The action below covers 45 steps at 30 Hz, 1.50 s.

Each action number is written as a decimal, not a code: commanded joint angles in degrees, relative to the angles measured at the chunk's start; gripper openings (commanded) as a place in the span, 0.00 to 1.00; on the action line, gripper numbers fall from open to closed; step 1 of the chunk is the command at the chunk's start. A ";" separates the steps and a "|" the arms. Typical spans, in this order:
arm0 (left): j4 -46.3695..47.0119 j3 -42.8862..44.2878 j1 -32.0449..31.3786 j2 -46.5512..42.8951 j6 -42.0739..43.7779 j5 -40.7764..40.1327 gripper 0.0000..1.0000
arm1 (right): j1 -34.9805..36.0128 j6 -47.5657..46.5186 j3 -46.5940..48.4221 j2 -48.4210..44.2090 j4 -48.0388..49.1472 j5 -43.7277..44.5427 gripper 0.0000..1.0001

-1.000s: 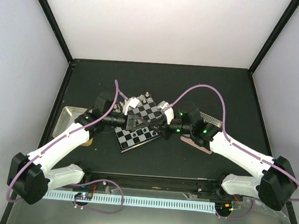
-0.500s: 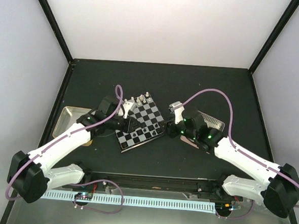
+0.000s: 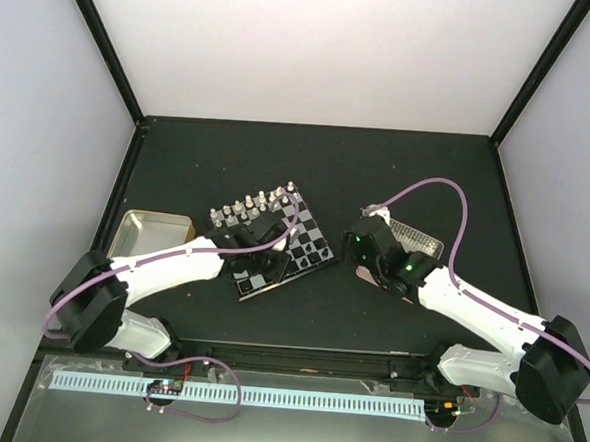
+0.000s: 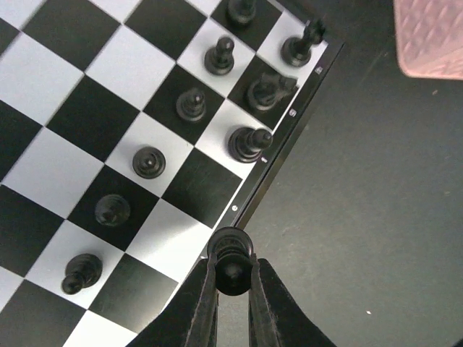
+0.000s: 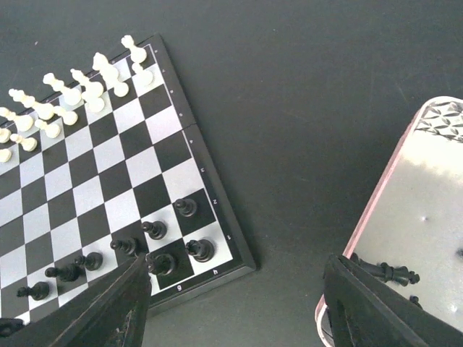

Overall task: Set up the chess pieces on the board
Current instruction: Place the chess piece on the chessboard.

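Note:
The board (image 3: pixel 309 232) lies tilted at mid-table, its far rows holding white chess pieces (image 3: pixel 246 210). In the left wrist view my left gripper (image 4: pixel 231 269) is shut on a black piece (image 4: pixel 230 244), held upright just over the board's (image 4: pixel 94 65) rim beside an empty white square; several black pieces (image 4: pixel 249 141) stand along that edge. My right gripper (image 5: pixel 239 307) is open and holds nothing, hovering over bare mat between the board's (image 5: pixel 108 155) corner and a pink-rimmed tray (image 5: pixel 383 188). Black pieces (image 5: pixel 199 249) and white pieces (image 5: pixel 79 90) stand on opposite sides.
A black piece (image 5: pixel 387 271) lies in the pink-rimmed tray, which sits right of the board (image 3: pixel 414 238). A tan-rimmed tray (image 3: pixel 149 230) sits left of the board. Black frame posts and pale walls enclose the dark mat.
The right gripper opened and drew back off the board toward the pink tray. The left arm swung its gripper down to the board's near edge, still shut on a black piece.

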 commanded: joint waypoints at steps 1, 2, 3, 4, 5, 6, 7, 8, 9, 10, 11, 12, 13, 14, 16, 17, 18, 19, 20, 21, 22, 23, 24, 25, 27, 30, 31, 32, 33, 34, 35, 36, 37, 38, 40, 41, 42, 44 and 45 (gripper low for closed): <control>2.06 2.42 -2.06 3.72 -0.69 -4.85 0.08 | 0.10 3.46 -0.09 0.03 -0.98 4.15 0.67; 1.99 2.66 -2.31 4.41 -0.71 -5.15 0.08 | 0.07 3.51 -0.09 0.04 -1.09 4.17 0.67; 1.95 2.84 -2.41 5.02 -0.71 -5.58 0.08 | 0.08 3.54 -0.09 0.15 -1.10 4.22 0.67; 2.02 2.95 -2.57 5.43 -0.69 -6.16 0.08 | 0.09 3.59 -0.09 0.21 -1.11 4.29 0.67; 2.20 2.99 -2.63 5.79 -0.62 -6.49 0.08 | 0.12 3.60 -0.09 0.33 -1.10 4.21 0.67; 2.31 2.97 -2.67 6.04 -0.60 -6.74 0.08 | 0.12 3.57 -0.09 0.43 -1.06 4.15 0.67; 2.41 3.04 -2.79 6.31 -0.47 -6.99 0.08 | 0.04 3.51 -0.09 0.59 -1.02 4.20 0.67; 2.39 3.16 -2.88 6.58 -0.31 -7.16 0.08 | 0.07 3.49 -0.02 0.71 -1.08 4.19 0.67; 2.22 3.33 -2.91 6.86 -0.13 -7.38 0.08 | 0.10 3.51 0.12 0.93 -1.10 4.21 0.67; 2.24 3.46 -2.99 7.12 -0.05 -7.72 0.08 | 0.12 3.51 0.18 1.13 -1.15 4.17 0.67; 2.19 3.66 -3.06 7.48 0.04 -8.06 0.08 | 0.10 3.51 0.25 1.29 -1.19 4.15 0.67; 2.28 3.73 -3.12 7.74 0.24 -8.23 0.09 | 0.11 3.47 0.34 1.41 -1.19 4.08 0.67; 2.43 3.88 -3.20 8.15 0.28 -8.33 0.09 | 0.11 3.51 0.41 1.59 -1.20 4.07 0.67; 2.61 4.10 -3.21 8.67 0.45 -8.31 0.08 | 0.12 3.50 0.45 1.76 -1.26 4.03 0.67; 2.36 5.01 -3.33 9.83 0.73 -8.38 0.09 | 0.04 3.58 0.52 2.03 -1.28 4.11 0.67; 2.19 5.44 -3.42 10.35 0.88 -8.55 0.08 | 0.04 3.56 0.59 2.13 -1.36 4.17 0.67; 2.15 5.75 -3.58 10.78 1.01 -8.76 0.09 | 0.07 3.57 0.64 2.20 -1.45 4.19 0.67; 2.15 5.96 -3.68 11.17 1.25 -8.87 0.09 | 0.06 3.60 0.74 2.28 -1.51 4.20 0.67; 2.20 6.10 -3.67 11.47 1.24 -8.95 0.09 | 0.10 3.58 0.70 2.24 -1.54 4.21 0.67; 2.15 6.27 -3.68 11.70 1.32 -8.97 0.10 | 0.07 3.65 0.70 2.23 -1.62 4.26 0.67; 1.97 6.38 -3.69 11.99 1.26 -9.27 0.10 | 0.08 3.65 0.70 2.24 -1.70 4.28 0.67; 1.78 6.51 -3.80 12.18 1.22 -9.38 0.11 | 0.04 3.69 0.70 2.28 -1.80 4.35 0.67; 1.59 6.53 -3.75 12.36 1.18 -9.55 0.12 | 0.02 3.69 0.70 2.19 -1.85 4.45 0.67; 1.24 6.57 -3.79 12.51 1.03 -9.63 0.13 | 0.01 3.67 0.70 2.15 -1.94 4.46 0.67; 0.95 6.42 -3.76 12.62 0.80 -9.85 0.15 | 0.01 3.78 0.66 2.07 -2.06 4.69 0.67; 0.89 6.14 -3.73 12.27 0.85 -9.59 0.23 | -0.04 3.78 0.62 1.88 -2.16 4.83 0.67; 0.84 6.13 -3.79 12.31 0.85 -9.63 0.27 | -0.04 3.81 0.61 1.76 -2.17 4.91 0.67; 0.69 6.21 -3.79 12.23 0.87 -9.67 0.31 | -0.05 3.94 0.61 1.72 -2.23 5.05 0.67; 0.60 6.30 -3.73 12.08 0.85 -9.66 0.34 | -0.06 4.08 0.69 1.51 -2.40 5.13 0.67; 0.53 6.37 -3.77 11.87 0.85 -9.53 0.36 | -0.08 4.22 0.62 1.32 -2.54 5.28 0.67; 0.38 6.58 -3.73 11.56 0.76 -9.29 0.38 | -0.06 4.48 0.55 0.95 -2.71 5.53 0.67; 0.19 6.77 -3.75 10.95 0.64 -9.10 0.40 | -0.07 4.77 0.48 0.47 -2.99 5.95 0.67; 0.01 6.94 -3.77 10.16 0.60 -9.03 0.41 | -0.13 4.99 0.32 -0.10 -3.22 6.46 0.67; -0.30 7.11 -3.74 9.28 0.39 -8.98 0.42 | -0.33 5.28 0.17 -1.13 -3.48 7.03 0.67; -0.56 7.50 -3.64 6.37 -0.04 -9.24 0.45 | -1.01 5.61 -0.44 -2.92 -4.01 8.34 0.67; -0.57 7.53 -3.60 5.00 -0.26 -9.78 0.46 | -1.52 5.56 -0.85 -3.86 -4.18 8.78 0.67; -0.49 7.54 -3.49 3.32 -0.50 -10.29 0.47 | -2.28 5.35 -1.33 -4.66 -4.30 8.95 0.67; -0.49 7.42 -3.11 0.19 -1.10 -11.72 0.48 | -4.39 5.15 -2.18 -5.73 -4.98 8.73 0.67; -0.40 7.26 -2.84 -1.52 -1.49 -12.51 0.48 | -5.66 5.18 -2.51 -5.95 -5.58 7.99 0.67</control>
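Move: The dark square I'm taking the held black piece to lies about 2 cm ahead of my left hand, 1 cm to its right and 6 cm below. A placed black piece stands 3 cm ahead and 3 cm right of this hand, a black pawn straight ahead by 4 cm. From my right hand, the black piece lying in the pink tray is level, about 7 cm right and 12 cm down. My left hand sinks about 4 cm, easing some 2 cm forward and 1 cm right, tilting about 10 degrees steeper, and stands the black piece on the free near-row square. Its fingers open to nearly half, let go, and it lifts about 4 cm straight up. My open, empty right hand dips slightly, then swings right and up towards the tray, ending some 3.5 cm further right. ##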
